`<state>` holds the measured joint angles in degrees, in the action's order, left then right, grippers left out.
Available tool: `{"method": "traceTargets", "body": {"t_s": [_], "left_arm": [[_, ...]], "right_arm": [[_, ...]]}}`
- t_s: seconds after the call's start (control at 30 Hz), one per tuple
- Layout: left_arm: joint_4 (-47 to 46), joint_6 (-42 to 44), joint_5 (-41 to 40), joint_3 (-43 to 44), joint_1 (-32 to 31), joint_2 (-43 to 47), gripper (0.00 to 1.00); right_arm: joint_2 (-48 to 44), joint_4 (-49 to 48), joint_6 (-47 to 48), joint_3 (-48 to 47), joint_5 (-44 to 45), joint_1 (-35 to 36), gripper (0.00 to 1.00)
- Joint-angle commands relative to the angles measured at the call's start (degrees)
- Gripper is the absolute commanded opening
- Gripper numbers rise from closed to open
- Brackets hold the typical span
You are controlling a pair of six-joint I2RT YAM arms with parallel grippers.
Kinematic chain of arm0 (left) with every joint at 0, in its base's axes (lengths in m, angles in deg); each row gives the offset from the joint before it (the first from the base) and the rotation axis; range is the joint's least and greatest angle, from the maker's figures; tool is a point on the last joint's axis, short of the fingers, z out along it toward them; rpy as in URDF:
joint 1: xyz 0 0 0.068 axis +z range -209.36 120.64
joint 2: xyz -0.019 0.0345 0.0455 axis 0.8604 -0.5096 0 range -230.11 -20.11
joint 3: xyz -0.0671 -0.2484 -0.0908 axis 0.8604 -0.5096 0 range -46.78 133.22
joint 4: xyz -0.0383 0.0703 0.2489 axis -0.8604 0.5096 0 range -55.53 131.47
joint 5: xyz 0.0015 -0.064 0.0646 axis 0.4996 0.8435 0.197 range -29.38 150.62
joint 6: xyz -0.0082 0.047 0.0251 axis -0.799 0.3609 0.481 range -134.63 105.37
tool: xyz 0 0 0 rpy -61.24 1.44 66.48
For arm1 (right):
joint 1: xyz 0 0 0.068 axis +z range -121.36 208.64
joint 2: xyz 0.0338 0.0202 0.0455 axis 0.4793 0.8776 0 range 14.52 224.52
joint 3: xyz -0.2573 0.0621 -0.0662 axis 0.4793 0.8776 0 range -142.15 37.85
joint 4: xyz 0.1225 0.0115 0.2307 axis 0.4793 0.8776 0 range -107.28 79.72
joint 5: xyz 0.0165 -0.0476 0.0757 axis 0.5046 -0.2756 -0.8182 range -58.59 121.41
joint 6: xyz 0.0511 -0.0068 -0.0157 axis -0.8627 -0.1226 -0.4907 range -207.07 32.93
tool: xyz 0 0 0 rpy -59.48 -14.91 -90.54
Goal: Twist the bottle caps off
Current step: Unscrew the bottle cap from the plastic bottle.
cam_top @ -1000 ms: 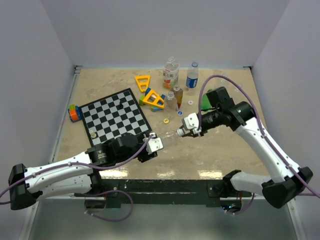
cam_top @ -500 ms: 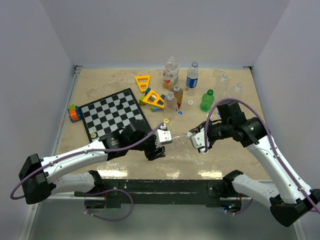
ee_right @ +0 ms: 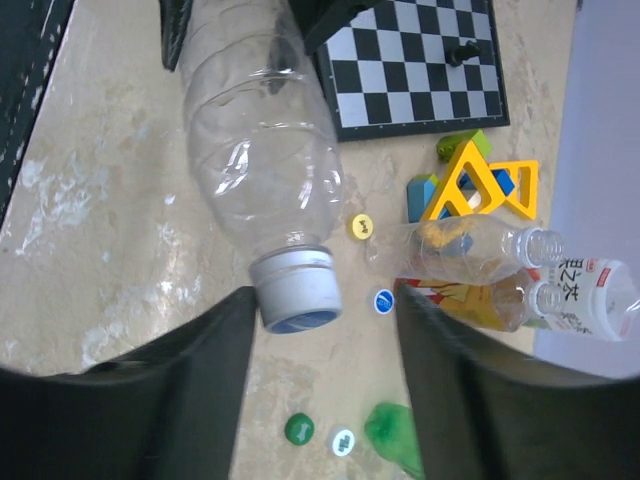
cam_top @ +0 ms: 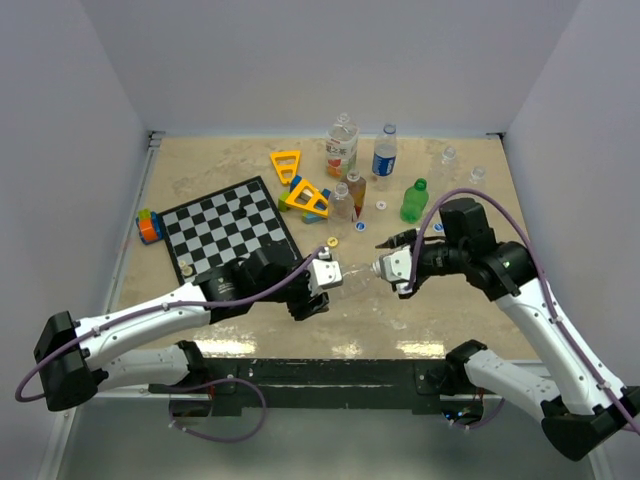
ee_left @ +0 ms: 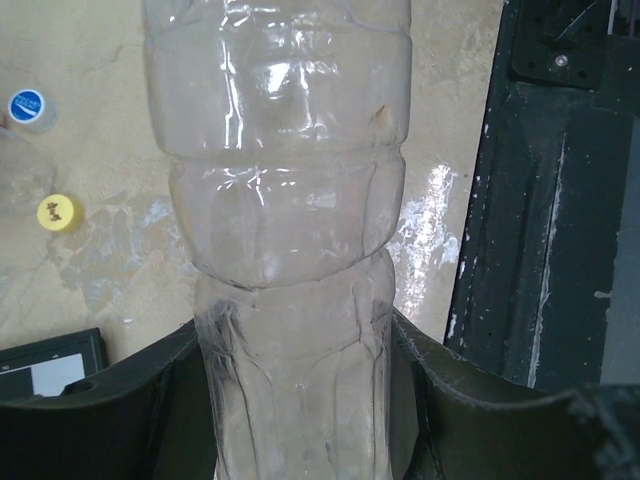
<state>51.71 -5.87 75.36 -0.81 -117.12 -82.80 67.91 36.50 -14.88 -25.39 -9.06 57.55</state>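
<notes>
A clear bottle (ee_left: 290, 200) is held above the table, tilted between the two arms, its cap end higher. My left gripper (ee_left: 295, 400) is shut on its lower body, and in the top view this gripper (cam_top: 325, 278) is at centre. The bottle's white cap (ee_right: 295, 290) is on the neck and sits between the jaws of my right gripper (ee_right: 325, 300). Those jaws stand open, the left finger (ee_right: 215, 360) close beside the cap and the right finger (ee_right: 450, 360) well apart from it. From above, the right gripper (cam_top: 386, 268) faces the bottle (cam_top: 352, 274).
Loose caps lie on the table: yellow (ee_right: 361, 226), blue (ee_right: 384, 301), green (ee_right: 299, 429), white (ee_right: 343, 441). A green bottle (cam_top: 414, 200) and several other bottles (cam_top: 341, 146) stand behind. A chessboard (cam_top: 230, 232), yellow triangle frames (cam_top: 308, 198) and a toy block (cam_top: 150, 225) are to the left.
My right gripper has opened from shut, with the cap staying on the bottle. Earlier both arms shifted right with the bottle between them.
</notes>
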Motion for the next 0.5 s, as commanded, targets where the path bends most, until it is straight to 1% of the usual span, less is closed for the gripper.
{"method": "traceTargets", "body": {"t_s": [0.0,0.13,0.27,0.47], "left_arm": [[-5.81,0.83,-1.99,-0.62,-1.66,2.75,0.00],[-5.19,1.00,-6.12,-1.68,-1.66,3.55,0.00],[-5.02,1.09,-8.15,-1.86,-1.83,3.37,0.00],[-5.11,1.70,-9.38,-1.24,-2.18,2.93,0.00]], "right_arm": [[-2.31,-7.64,-5.21,-0.21,-4.19,-0.87,0.70],[-3.99,-6.50,-9.51,-1.18,-1.99,-1.83,0.75],[-5.74,-5.09,-13.11,-1.01,-0.23,-4.02,0.77],[-8.91,-7.10,-17.86,1.63,-3.30,-10.53,0.78]]}}
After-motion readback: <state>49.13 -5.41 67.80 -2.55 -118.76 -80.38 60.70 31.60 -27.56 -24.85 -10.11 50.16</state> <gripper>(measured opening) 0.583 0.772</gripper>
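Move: Between the right hand's parted fingertips sits the bottle cap, still on the clear plastic bottle, about 1 cm left of and 1 cm behind the hand point, level with it. From that hand the yellow cap lies some 16 cm ahead and 15 cm left, the blue cap about 20 ahead and 7 left, both roughly 22 cm below; the green bottle stands about 24 ahead, 8 right, 13 below. From the left hand the bottle cap is some 17 cm right, 4 ahead and 7 higher. Backing off from the bottle cap, the right hand spreads its already opening fingers wider and rises about 3.5 cm, first nearly straight up, then also some 2.5 cm to the right, while turning roughly 10 degrees clockwise with its fingertips tipping up. The left hand keeps its grip on the bottle and eases it a little over 1 cm forward, turning it slightly counter-clockwise. ##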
